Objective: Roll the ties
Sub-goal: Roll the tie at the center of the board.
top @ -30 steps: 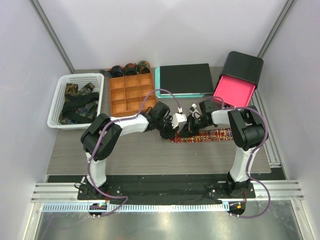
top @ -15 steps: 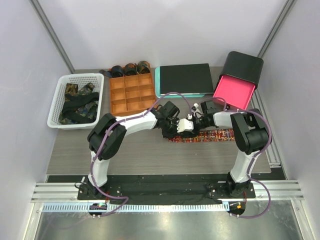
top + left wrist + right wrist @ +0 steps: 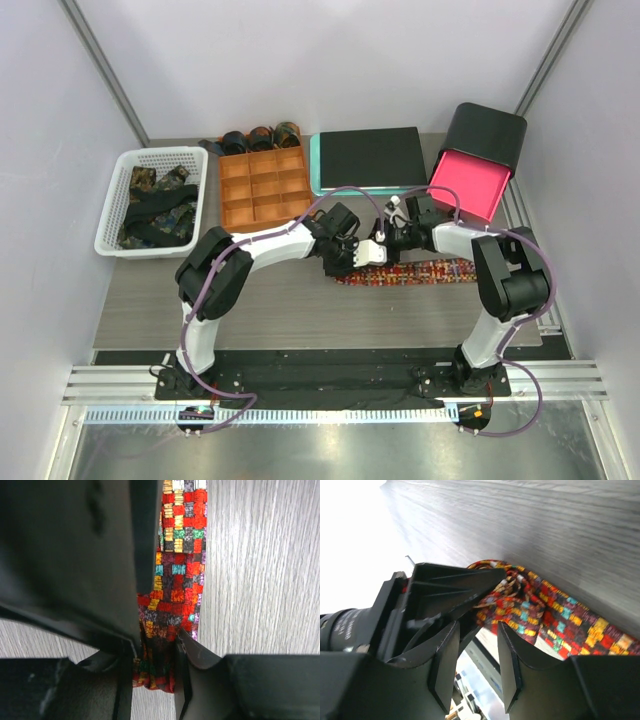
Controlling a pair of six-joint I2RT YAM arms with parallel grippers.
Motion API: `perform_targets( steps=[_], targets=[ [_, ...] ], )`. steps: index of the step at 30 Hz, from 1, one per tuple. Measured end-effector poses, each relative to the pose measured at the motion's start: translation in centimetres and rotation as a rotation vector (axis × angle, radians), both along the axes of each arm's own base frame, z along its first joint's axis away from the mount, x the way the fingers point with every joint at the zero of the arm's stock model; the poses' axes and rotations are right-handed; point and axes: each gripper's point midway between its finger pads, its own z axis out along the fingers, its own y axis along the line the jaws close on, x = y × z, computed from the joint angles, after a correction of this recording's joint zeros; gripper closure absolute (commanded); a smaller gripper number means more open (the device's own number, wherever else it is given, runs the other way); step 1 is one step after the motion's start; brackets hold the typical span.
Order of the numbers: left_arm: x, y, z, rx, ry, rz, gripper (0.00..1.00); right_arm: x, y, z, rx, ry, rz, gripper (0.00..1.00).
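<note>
A red-orange check tie (image 3: 420, 271) lies flat along the table, stretching right from a bunched end. My left gripper (image 3: 345, 262) is shut on that bunched end; in the left wrist view its gripper (image 3: 154, 652) pinches the folded fabric of the tie (image 3: 177, 580). My right gripper (image 3: 388, 243) hovers just right of it, open. The right wrist view shows this gripper (image 3: 477, 635) with nothing between its fingers, and the tie (image 3: 545, 615) lies just beyond them. Three dark rolled ties (image 3: 260, 137) sit behind the orange tray. Loose dark ties (image 3: 155, 205) fill the white basket.
An orange compartment tray (image 3: 262, 187) stands at the back left of centre, next to the white basket (image 3: 115, 215). A black mat on a teal board (image 3: 365, 158) lies at the back. A black box with a pink inside (image 3: 478, 165) leans at the back right.
My right gripper has opened and risen off the tie's end. The left arm shifted a little right with the bunched end still held.
</note>
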Motion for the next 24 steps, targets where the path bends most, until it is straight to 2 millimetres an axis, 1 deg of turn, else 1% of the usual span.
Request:
perform_targets(
  steps=[3,5,8,10,12,14,15,16,17,19,20,21,23,24],
  targets=[
    [0.0,0.1,0.0,0.004,0.004,0.002,0.75,0.0,0.3,-0.8,-0.015,0.012,-0.004,0.57],
    [0.0,0.1,0.0,0.004,0.003,0.004,0.75,-0.2,0.6,-1.7,-0.031,0.034,0.000,0.58],
    [0.0,0.1,0.0,0.005,0.003,0.004,0.75,-0.9,1.3,-2.9,-0.043,0.067,0.018,0.62],
    [0.0,0.1,0.0,0.005,0.003,0.005,0.74,-1.0,1.5,-3.0,-0.042,0.068,0.022,0.62],
    [0.0,0.1,0.0,0.005,0.004,0.006,0.74,-0.9,1.6,-3.0,-0.039,0.065,0.020,0.57],
    [0.0,0.1,0.0,0.004,0.005,0.008,0.74,-0.9,1.6,-3.0,-0.039,0.073,0.013,0.59],
    [0.0,0.1,0.0,0.005,0.005,0.009,0.74,-0.8,1.6,-3.0,-0.036,0.079,0.009,0.62],
    [0.0,0.1,0.0,0.005,0.005,0.010,0.74,-0.8,1.7,-3.0,-0.032,0.082,0.004,0.68],
    [0.0,0.2,0.0,0.005,0.006,0.011,0.74,-0.8,1.7,-3.1,-0.026,0.087,-0.002,0.79],
    [0.0,0.2,0.0,0.005,0.006,0.012,0.72,-0.7,2.0,-3.0,-0.012,0.092,-0.004,0.90],
    [0.0,0.2,0.0,0.006,0.006,0.012,0.71,-0.6,2.1,-2.9,0.001,0.099,-0.004,0.97],
    [0.0,0.2,-0.1,0.007,0.005,0.013,0.68,-0.6,2.2,-2.9,0.005,0.099,-0.002,0.99],
    [0.1,0.3,-0.1,0.007,0.006,0.015,0.66,-0.6,2.2,-2.8,0.010,0.100,-0.001,0.99],
    [0.1,0.3,-0.1,0.006,0.008,0.019,0.62,-0.6,2.2,-2.8,0.012,0.101,0.000,0.99]
  ],
)
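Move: The rolled part of the tie, still held by the left fingers, lies about 4 cm below the right hand, some 3 cm to its left and roughly 1 cm back; it is right at the left hand's fingertips. The tie's flat tail lies with its middle about 12 cm right of the right hand, 1 cm back and 6 cm down. The black board lies some 23 cm straight ahead of the right hand, 5 cm lower; the orange tray is about 17 cm ahead, 22 cm left, also 5 cm lower. The right fingers pinch the upper part of the tie's roll beside the left gripper: open, they go down about 3 cm and some 2 cm left onto it, easing slightly back, pause there, then creep in and shut with hardly any tilt. The left hand stays put and keeps its hold on the roll. ##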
